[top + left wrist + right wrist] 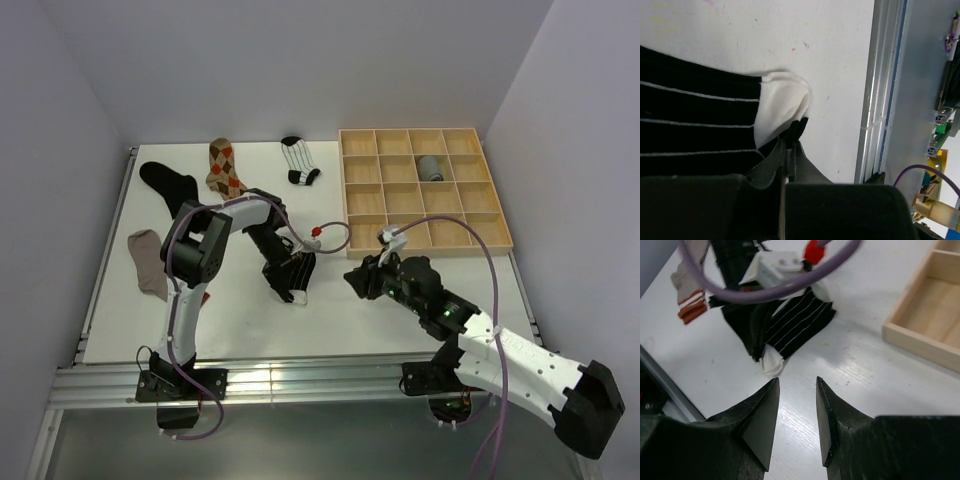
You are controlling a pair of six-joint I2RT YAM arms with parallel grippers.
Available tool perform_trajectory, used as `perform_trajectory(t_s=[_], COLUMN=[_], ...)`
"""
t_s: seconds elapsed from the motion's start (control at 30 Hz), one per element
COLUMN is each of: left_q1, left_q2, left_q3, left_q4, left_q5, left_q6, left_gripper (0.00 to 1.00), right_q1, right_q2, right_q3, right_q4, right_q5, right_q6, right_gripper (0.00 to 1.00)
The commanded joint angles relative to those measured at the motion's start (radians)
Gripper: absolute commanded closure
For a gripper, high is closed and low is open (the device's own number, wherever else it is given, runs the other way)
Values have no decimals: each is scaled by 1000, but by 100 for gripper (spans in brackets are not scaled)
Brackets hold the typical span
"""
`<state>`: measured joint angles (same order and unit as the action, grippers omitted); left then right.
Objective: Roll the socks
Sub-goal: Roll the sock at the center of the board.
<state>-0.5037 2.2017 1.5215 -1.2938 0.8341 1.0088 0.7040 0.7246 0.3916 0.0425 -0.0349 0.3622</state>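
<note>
A black sock with thin white bands and a white toe (292, 277) (700, 120) (792, 322) lies near the table's middle. My left gripper (283, 268) (791, 142) is shut, pinching a fold of this sock at its white toe (785, 107). My right gripper (356, 280) (797, 381) hovers open just right of that sock, nothing between its fingers. Other socks lie at the back left: a plain black one (166, 180), a tan-orange argyle one (225, 168), a black-and-white striped one (298, 160), and a taupe one (148, 262) at the left edge.
The wooden grid tray (475, 243) stands at the back right, with a rolled grey sock (430, 168) in one compartment. The left arm's purple cable (335, 240) loops above the held sock. A metal rail (280, 382) runs along the near table edge.
</note>
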Motion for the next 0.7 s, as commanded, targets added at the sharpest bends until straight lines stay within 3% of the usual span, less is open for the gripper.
perform_trajectory(t_s=[0.0,0.23,0.37,0.67], left_q1=[2,19,31,44], left_q2=[24,102,125,132], left_q3=[71,109,118,94], left_q4=[-68,-64,-75,-75], left_q5=[74,74,77,62], left_q6=[5,-47,-47,-39], left_gripper=[100,100,100,100], right_q1=[96,310,328,334], right_q2=[47,332,559,821], right_q3=[-2,67,134,280], right_q4=[146,305,359,425], right_q5=[67,119,115,69], right_q6=[-23,-118,-167,-227], right_gripper=[58,58,57,54])
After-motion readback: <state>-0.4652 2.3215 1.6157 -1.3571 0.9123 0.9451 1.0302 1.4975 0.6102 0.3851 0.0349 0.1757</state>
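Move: The white end of the black striped sock lies about 14 cm left of the right hand, a centimetre back and roughly 13 cm below. The wooden box's middle is some 24 cm ahead of that hand and 16 cm to its right, about 12 cm lower; a white striped sock lies about 31 cm ahead and 12 cm left, 14 cm lower. From the left hand, shut at its edge, the white end is only about 3 cm right, 1 cm back and 1 cm lower. Half-open, the right hand sweeps about 13 cm left, sinking 9, towards the white end the left still pinches. ##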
